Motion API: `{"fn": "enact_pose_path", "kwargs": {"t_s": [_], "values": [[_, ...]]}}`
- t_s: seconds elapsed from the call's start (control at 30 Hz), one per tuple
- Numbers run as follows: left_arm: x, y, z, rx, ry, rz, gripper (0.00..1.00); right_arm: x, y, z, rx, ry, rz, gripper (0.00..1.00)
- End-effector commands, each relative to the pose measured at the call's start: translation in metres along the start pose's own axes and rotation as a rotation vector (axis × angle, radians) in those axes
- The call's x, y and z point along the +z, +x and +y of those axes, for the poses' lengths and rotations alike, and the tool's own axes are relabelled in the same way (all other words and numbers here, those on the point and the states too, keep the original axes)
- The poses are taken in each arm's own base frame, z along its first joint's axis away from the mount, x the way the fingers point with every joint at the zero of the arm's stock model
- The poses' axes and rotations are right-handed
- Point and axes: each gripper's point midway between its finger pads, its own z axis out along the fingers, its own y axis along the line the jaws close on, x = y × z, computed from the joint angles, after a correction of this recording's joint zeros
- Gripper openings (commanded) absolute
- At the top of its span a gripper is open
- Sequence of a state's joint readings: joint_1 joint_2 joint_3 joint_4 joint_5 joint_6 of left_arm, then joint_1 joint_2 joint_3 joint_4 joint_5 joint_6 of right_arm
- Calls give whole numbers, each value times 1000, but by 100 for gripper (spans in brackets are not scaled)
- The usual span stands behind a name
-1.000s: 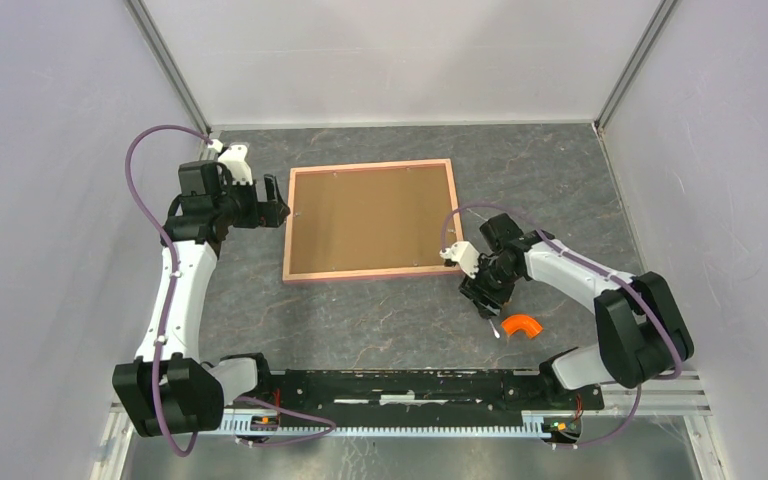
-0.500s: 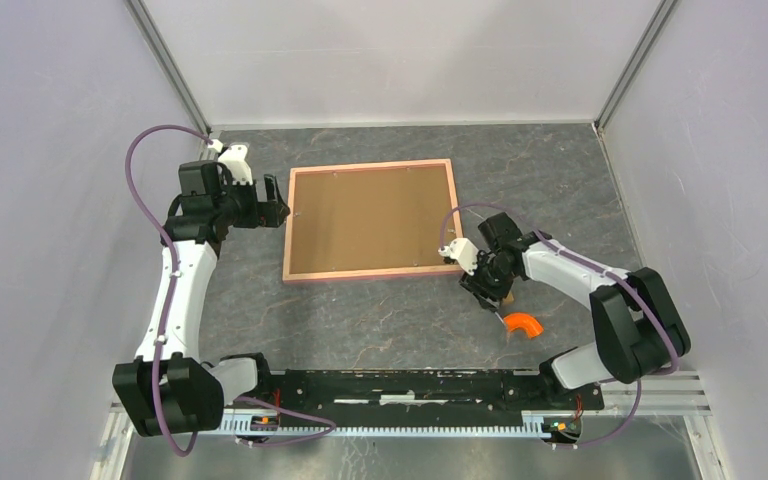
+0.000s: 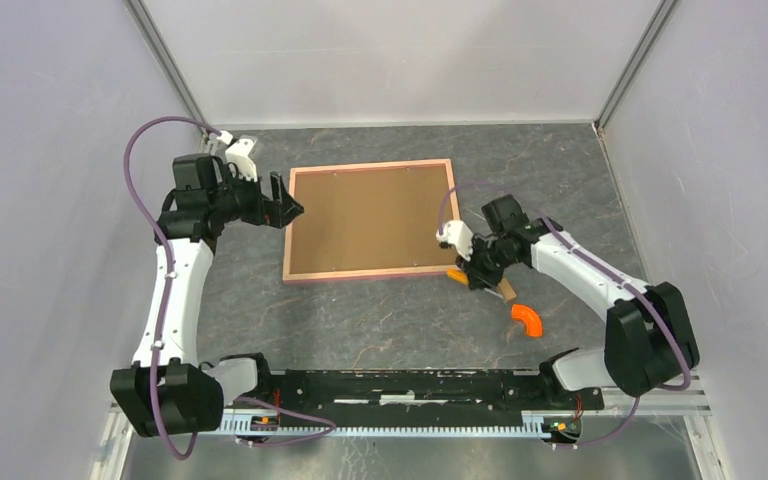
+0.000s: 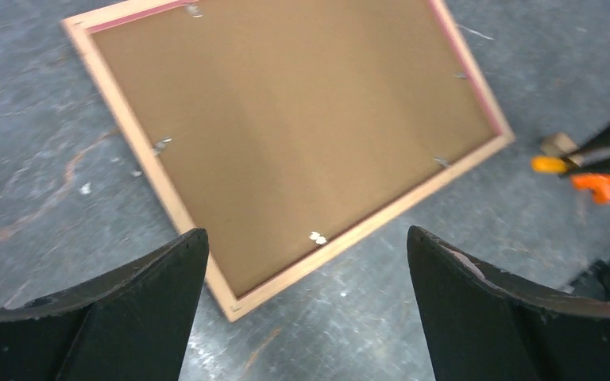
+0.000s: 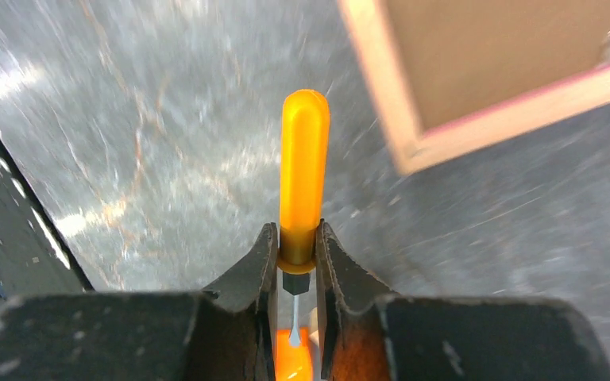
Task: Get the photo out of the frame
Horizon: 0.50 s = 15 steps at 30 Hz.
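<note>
The frame (image 3: pixel 370 220) lies back side up on the table, its brown fibreboard inside a pink rim; the photo is hidden under that back. My left gripper (image 3: pixel 291 210) hovers open at the frame's left edge, and in the left wrist view its fingers straddle the frame's (image 4: pixel 286 127) near corner with nothing between them (image 4: pixel 306 238). My right gripper (image 3: pixel 477 272) is shut on a small orange-handled screwdriver (image 5: pixel 303 159), held just off the frame's near right corner (image 5: pixel 413 151). The handle (image 3: pixel 457 275) points toward that corner and the thin metal blade points back between the fingers.
A curved orange piece (image 3: pixel 527 318) and a small wooden block (image 3: pixel 505 290) lie on the table right of the screwdriver. Small metal tabs (image 4: pixel 318 237) sit along the edges of the frame's back. Grey walls close in the table on three sides.
My right gripper has closed on the screwdriver and carried it up and left to the frame's near right corner. The left gripper has edged slightly toward the frame.
</note>
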<state>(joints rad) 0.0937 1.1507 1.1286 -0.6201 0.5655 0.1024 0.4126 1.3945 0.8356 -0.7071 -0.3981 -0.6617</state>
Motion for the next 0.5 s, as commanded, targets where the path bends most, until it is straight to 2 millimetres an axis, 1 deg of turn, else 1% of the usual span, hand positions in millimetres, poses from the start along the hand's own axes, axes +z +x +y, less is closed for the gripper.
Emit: {"fn": "enact_pose_path", "kwargs": {"t_s": [0.0,0.03,0.13,0.17,0.27,0.37,0.47], "values": [[-10,-18,-51,40,265,-4,100,-46,-97,-6,-137,7,-305,0],[-10,-17,-63,8,336,21,100,-52,-113,-7,-157,13,-354,0],[-6,-16,-94,-68,494,42,100,-68,-160,-1,-214,18,-481,0],[-2,-16,-110,-46,531,40,100,-74,-177,3,-244,24,-513,0],[5,-13,-143,-22,564,38,100,-85,-219,17,-319,22,-578,0],[10,-13,-169,-33,615,47,100,-88,-246,32,-362,-5,-623,0],[20,-7,-181,-35,619,76,100,-87,-258,42,-391,-12,-633,0]]}}
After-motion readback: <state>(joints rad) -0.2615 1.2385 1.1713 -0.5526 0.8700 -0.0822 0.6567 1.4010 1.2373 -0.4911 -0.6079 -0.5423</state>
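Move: Some 39 cm to the right of the open left hand, 10 cm nearer the base and 19 cm lower, the screwdriver is already held in the right hand, its orange handle jutting left. The frame, lying back-up, is centred about 19 cm left of the right hand, 18 cm ahead and 4 cm below. On the table, also 4 cm down, the wooden block is roughly 8 cm to that hand's right and level with it; the orange pipe is 12 cm right and 7 cm back. Bringing the screwdriver up and across towards the left hand, the right arm rises about 17 cm and goes 16 cm left, first easing forward a little, while its fingers keep their grip and swing up to point more leftward. The left hand comes to meet the handle, about 15 cm right and a little back, turning clockwise some 30 degrees with fingers wide open. ##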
